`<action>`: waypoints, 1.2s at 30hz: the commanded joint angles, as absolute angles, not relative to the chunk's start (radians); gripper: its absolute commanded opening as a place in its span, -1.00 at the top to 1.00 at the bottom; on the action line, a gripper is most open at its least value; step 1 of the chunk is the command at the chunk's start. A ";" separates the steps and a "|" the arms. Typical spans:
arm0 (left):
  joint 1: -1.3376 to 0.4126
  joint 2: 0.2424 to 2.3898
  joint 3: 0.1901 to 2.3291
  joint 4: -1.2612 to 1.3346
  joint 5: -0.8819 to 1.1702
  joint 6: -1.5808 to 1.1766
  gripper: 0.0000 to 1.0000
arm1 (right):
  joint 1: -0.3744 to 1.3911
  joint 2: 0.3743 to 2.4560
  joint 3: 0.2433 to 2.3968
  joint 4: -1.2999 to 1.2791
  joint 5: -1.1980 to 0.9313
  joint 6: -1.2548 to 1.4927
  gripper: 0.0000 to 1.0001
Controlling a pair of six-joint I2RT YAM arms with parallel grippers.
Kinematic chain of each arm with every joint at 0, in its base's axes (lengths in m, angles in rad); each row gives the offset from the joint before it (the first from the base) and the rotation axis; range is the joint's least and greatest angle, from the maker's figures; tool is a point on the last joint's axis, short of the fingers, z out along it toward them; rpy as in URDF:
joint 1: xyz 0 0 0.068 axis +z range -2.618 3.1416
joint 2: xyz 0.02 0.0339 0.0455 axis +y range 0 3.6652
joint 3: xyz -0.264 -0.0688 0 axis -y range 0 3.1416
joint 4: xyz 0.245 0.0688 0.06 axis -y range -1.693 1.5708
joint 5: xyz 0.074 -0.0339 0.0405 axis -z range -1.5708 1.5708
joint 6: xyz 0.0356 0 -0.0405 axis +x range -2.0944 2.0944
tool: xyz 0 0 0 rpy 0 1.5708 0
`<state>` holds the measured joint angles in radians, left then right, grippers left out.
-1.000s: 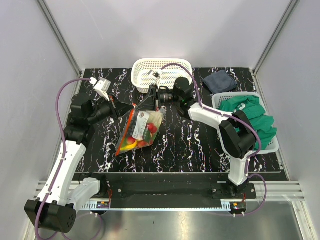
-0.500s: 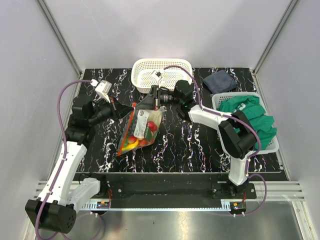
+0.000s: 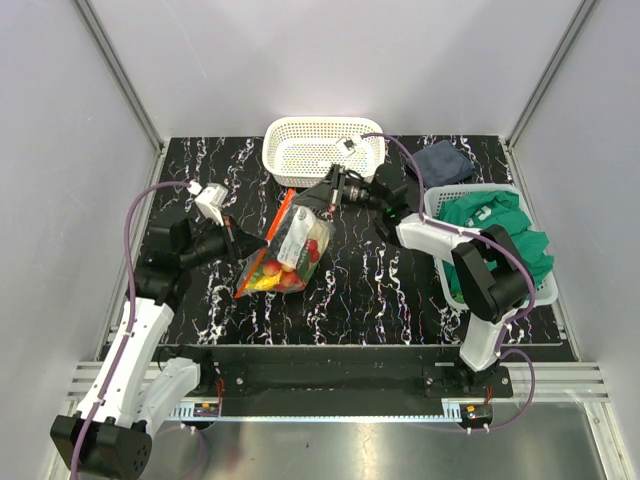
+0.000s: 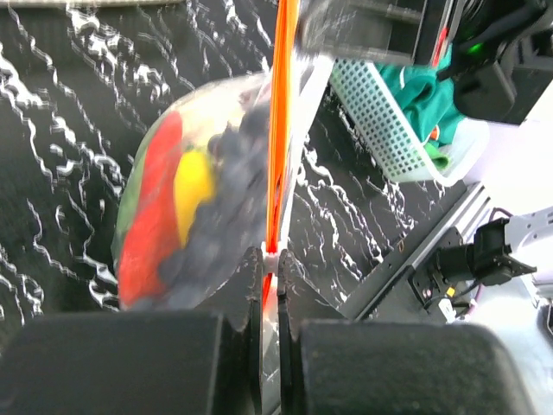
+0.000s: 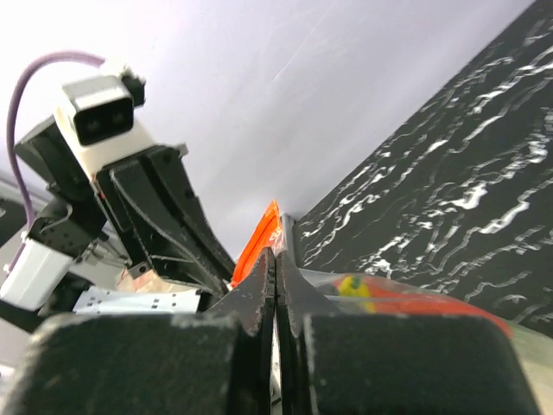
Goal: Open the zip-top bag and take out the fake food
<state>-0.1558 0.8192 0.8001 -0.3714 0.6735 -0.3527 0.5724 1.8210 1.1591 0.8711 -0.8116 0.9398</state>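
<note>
The clear zip-top bag is held between my two grippers over the table's middle, its orange zip strip running along the top. Inside is the fake food: red, yellow and dark pieces. My left gripper is shut on the middle of the zip. In the left wrist view its jaws pinch the orange strip, with the bag bulging to the left. My right gripper is shut on the far end; in the right wrist view its gripper clamps the bag beside the orange strip.
A white lattice basket stands at the back, just behind the right gripper. A second white basket with green cloth stands at the right and also shows in the left wrist view. A dark blue cloth lies at the back right.
The right gripper has moved right and the left gripper back toward the near side, both still holding the bag. The bag has swung with them and its orange zip strip now shows stretched between them.
</note>
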 commanded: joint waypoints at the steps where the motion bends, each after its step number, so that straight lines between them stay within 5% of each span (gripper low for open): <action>1: -0.158 0.787 0.788 -0.477 0.661 -0.365 1.00 | 0.500 1.758 1.146 0.966 -0.716 0.950 1.00; 31: -0.158 0.577 0.715 -0.792 0.635 -0.485 0.99 | 0.411 1.831 1.115 1.042 -0.738 0.966 1.00; 32: -0.158 0.577 0.733 -0.792 0.634 -0.480 0.89 | 0.411 1.838 1.118 1.063 -0.756 0.971 1.00; 33: -0.158 0.587 0.745 -0.792 0.634 -0.463 0.55 | 0.411 1.844 1.120 1.075 -0.764 0.979 1.00; 36: -0.158 0.642 0.828 -0.781 0.617 -0.427 -0.07 | 0.411 1.871 1.132 1.121 -0.799 1.003 1.00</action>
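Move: The zip's lower end, where the slider is being taken, lies about 11 cm back, 6 cm left and 6 cm below the left hand, which already pinches the slider. The fake food bulges in the bag about 4 cm back, 5 cm right and 10 cm below that hand. From the right hand, already gripping the zip's upper corner, the slider is some 10 cm back, 7 cm left and slightly lower; the white basket is about 18 cm ahead, 6 cm right and 22 cm below. The zip slider, still pinched, is drawn along the orange strip towards its lower end by the left hand, about 7 cm back while sinking nearly 5, the wrist tipping down some 20 degrees; the fingers then part and let go of it. Against that pull the right hand keeps the upper corner shut in its fingers, carries it forward and right in the first half, then holds it there. ##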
